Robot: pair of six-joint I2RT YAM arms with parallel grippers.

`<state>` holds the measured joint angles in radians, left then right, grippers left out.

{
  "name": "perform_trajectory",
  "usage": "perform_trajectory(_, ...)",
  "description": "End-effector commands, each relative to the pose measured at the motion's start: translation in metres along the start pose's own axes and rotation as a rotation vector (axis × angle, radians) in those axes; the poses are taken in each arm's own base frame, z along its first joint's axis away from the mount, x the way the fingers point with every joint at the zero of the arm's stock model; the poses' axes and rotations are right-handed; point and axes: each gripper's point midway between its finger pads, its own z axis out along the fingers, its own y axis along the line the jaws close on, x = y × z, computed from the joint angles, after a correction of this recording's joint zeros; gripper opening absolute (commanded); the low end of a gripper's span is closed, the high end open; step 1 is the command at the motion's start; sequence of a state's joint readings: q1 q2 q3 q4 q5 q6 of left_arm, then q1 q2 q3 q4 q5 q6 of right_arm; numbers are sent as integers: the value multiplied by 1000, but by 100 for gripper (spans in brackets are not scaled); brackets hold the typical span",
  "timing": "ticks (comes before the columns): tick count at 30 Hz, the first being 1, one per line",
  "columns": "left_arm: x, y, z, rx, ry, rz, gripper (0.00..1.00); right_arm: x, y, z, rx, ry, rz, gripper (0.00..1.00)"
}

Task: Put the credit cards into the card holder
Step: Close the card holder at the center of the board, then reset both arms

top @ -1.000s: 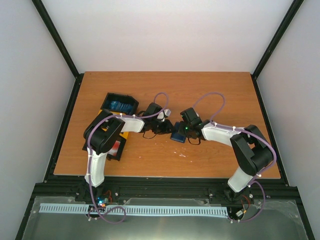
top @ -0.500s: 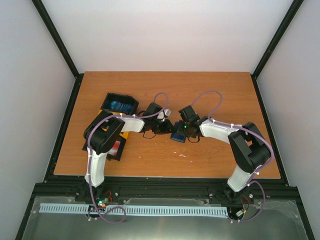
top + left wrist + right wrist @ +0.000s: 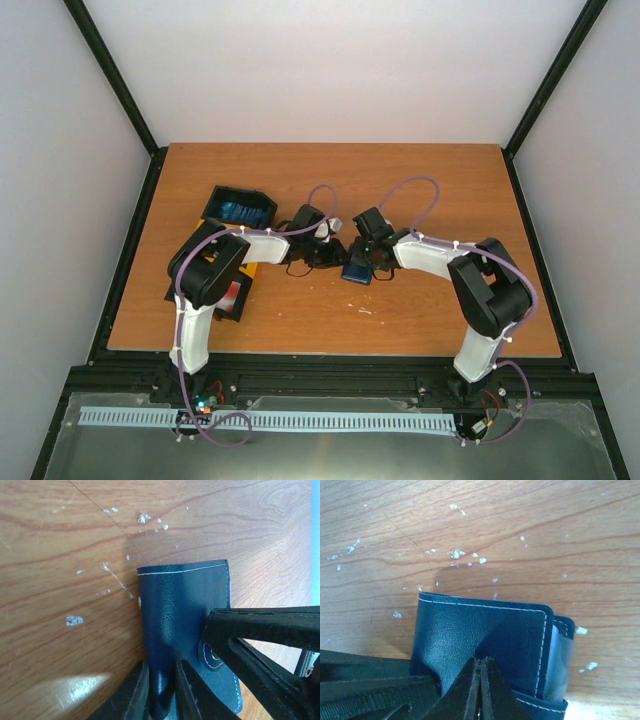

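The card holder (image 3: 356,270), a dark navy wallet, lies folded on the table between the two arms. In the left wrist view my left gripper (image 3: 161,680) is part open at the near edge of the card holder (image 3: 182,605), the leather between its two fingers. My right gripper (image 3: 481,661) is shut, its tips together and resting on the cover of the card holder (image 3: 485,630). A pale grey-blue sheet (image 3: 561,660) shows between the flaps at the right. Blue credit cards (image 3: 241,211) and a white-and-red one (image 3: 232,298) lie in the tray at the left.
The black-and-yellow tray (image 3: 262,268) sits under the left arm at the table's left side. White flecks (image 3: 455,554) dot the wood beyond the wallet. The right arm's fingers (image 3: 260,630) reach over the wallet's right corner in the left wrist view.
My right arm has swung left and brought its gripper over the card holder, and its jaws have closed fully. The left arm and the card holder have stayed put.
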<state>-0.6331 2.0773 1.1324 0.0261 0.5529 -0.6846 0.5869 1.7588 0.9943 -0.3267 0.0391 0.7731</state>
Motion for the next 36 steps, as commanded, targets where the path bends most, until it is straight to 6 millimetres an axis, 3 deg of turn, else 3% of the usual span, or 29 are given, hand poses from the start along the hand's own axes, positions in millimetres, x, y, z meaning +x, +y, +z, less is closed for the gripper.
perform_trajectory(1, 95, 112, 6, -389, 230, -168, 17, 42, -16, 17, 57, 124, -31, 3)
perform_trajectory(6, 61, 78, -15, -345, 118, -117, 21, -19, 18, -52, -54, -124, -24, 5)
perform_trajectory(10, 27, 42, -46, -316, -14, -60, 34, -43, 9, -112, -52, -291, 8, 10)
perform_trajectory(16, -3, -13, -109, -248, -218, 43, 52, -29, -36, -170, -2, -387, 38, 28)
perform_trajectory(21, -18, -60, -184, -188, -451, 168, 74, -18, -61, -217, -21, -467, 22, 41)
perform_trajectory(24, -21, -78, -228, -192, -578, 232, 85, -16, -76, -254, -34, -550, 35, 49)
perform_trajectory(26, -21, -86, -257, -205, -661, 259, 98, -14, -86, -279, -48, -607, 46, 58)
perform_trajectory(32, -11, -111, -339, -212, -887, 327, 100, -10, -117, -344, -60, -762, 89, 84)
perform_trajectory(36, 3, -117, -390, -222, -1030, 342, 100, -3, -137, -361, -34, -816, 107, 99)
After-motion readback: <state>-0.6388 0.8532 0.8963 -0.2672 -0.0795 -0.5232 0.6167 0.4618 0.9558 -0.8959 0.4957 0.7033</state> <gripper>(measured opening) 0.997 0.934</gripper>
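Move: The closed card holder lies right under both grippers. Its middle is about 3 cm to the right of the left hand, 1 cm nearer the bases and 1 cm lower; from the right hand it is about 1 cm back, 2 cm below and not off to either side. The tray's far black bin stands some 23 cm to the left of the left hand and 10 cm farther out, its near black bin about 27 cm left and 8 cm back. Let go of the card holder with both hands. Slide the left gripper off the spine to the left while still low, then lift it steeply, about 32 cm in all. Raise the right gripper straight off the cover first, then carry it right and back, still rising. Open both grippers wide and tip both wrists up by over 40 degrees. ##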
